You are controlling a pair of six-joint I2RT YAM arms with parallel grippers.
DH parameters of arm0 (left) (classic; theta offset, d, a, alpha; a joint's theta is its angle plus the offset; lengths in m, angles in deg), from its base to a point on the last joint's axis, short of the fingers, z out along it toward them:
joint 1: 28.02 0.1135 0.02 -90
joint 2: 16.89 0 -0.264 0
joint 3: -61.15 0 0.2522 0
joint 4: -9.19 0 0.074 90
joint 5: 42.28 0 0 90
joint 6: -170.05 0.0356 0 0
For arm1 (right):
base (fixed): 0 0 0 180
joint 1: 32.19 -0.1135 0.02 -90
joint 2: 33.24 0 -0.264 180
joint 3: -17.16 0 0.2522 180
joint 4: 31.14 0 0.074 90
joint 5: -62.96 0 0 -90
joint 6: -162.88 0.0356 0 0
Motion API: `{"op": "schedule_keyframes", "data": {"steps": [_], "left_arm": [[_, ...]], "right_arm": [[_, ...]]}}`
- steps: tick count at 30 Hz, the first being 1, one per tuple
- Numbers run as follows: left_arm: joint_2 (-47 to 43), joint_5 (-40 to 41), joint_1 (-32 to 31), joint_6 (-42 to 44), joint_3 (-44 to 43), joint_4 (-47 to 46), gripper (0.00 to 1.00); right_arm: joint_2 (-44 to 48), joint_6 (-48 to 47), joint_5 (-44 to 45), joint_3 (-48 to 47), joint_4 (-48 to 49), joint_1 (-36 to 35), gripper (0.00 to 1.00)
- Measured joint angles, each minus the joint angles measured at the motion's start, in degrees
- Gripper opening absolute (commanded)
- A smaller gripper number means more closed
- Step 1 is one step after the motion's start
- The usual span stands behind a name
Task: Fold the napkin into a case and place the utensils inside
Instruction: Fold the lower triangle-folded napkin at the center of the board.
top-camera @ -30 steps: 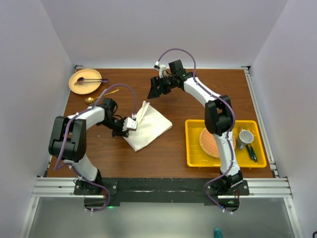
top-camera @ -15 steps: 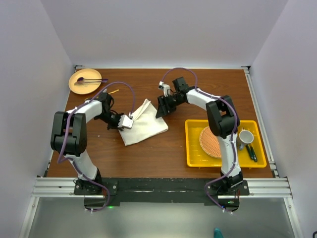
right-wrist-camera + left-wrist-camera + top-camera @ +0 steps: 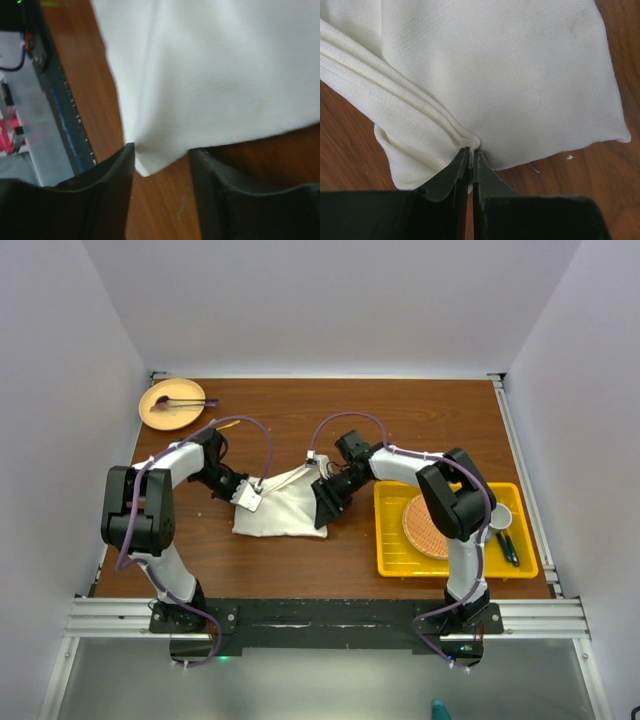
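Observation:
The cream-white napkin [image 3: 283, 510] lies part-folded at the table's middle. My left gripper [image 3: 247, 499] is shut on its left edge; in the left wrist view the gripper [image 3: 471, 152] pinches a bunched ridge of folds, and the napkin [image 3: 495, 75] spreads away flat beyond. My right gripper [image 3: 322, 508] is at the cloth's right end. In the right wrist view the gripper [image 3: 161, 148] is open, its jaws astride a corner of the napkin [image 3: 215, 75], which touches the left finger [image 3: 117, 175]. A slim gold utensil [image 3: 228, 423] peeks out behind the left arm.
At the back left a tan plate [image 3: 158, 416] holds a purple utensil [image 3: 178, 400]. A yellow tray [image 3: 385, 540] at the right holds a round woven mat [image 3: 422, 525], a mug [image 3: 495, 517] and dark green-handled utensils [image 3: 508, 546], close to the right arm.
My right arm swung from the back down to the napkin's right corner, its jaws narrowing. The left gripper kept its grip and the napkin shifted nearer and turned.

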Motion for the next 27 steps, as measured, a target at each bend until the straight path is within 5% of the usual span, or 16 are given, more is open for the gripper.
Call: {"op": "schedule_keyframes", "data": {"steps": [4,9,14,21,27], "left_arm": [[-0.5,0.3,0.0,1.5,0.6,-0.1,0.00],[-1.1,0.3,0.0,2.4,1.4,-0.7,0.00],[-1.1,0.3,0.0,2.5,1.4,-0.7,0.00],[-1.1,0.3,0.0,2.6,1.3,-0.5,0.00],[-1.0,0.4,0.0,2.9,1.2,-0.2,0.00]], "right_arm": [[2.3,-4.5,-0.3,0.0,-5.1,0.2,0.84],[4.7,-11.0,2.3,-4.8,-10.5,7.9,0.88],[4.4,-15.8,5.1,-14.0,-6.1,11.7,0.87],[-7.0,-14.1,1.0,-28.9,0.2,10.1,0.96],[-13.1,-15.5,-2.4,-29.9,0.0,9.6,0.94]]}}
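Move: The free end of the napkin's folded flap lies about 16 cm ahead of the right hand, 1 cm left and 2 cm lower. The napkin's near right corner sits between its open fingers, roughly 2 cm back and 1 cm right. The left hand's pinch on the flap is some 20 cm left and 10 cm ahead of the right hand. From the left hand the flap end is about 6 cm ahead and 19 cm right, level. Right hand opens off the near corner, arcs about 18 cm forward to above flap's end; left keeps pinching cloth. ##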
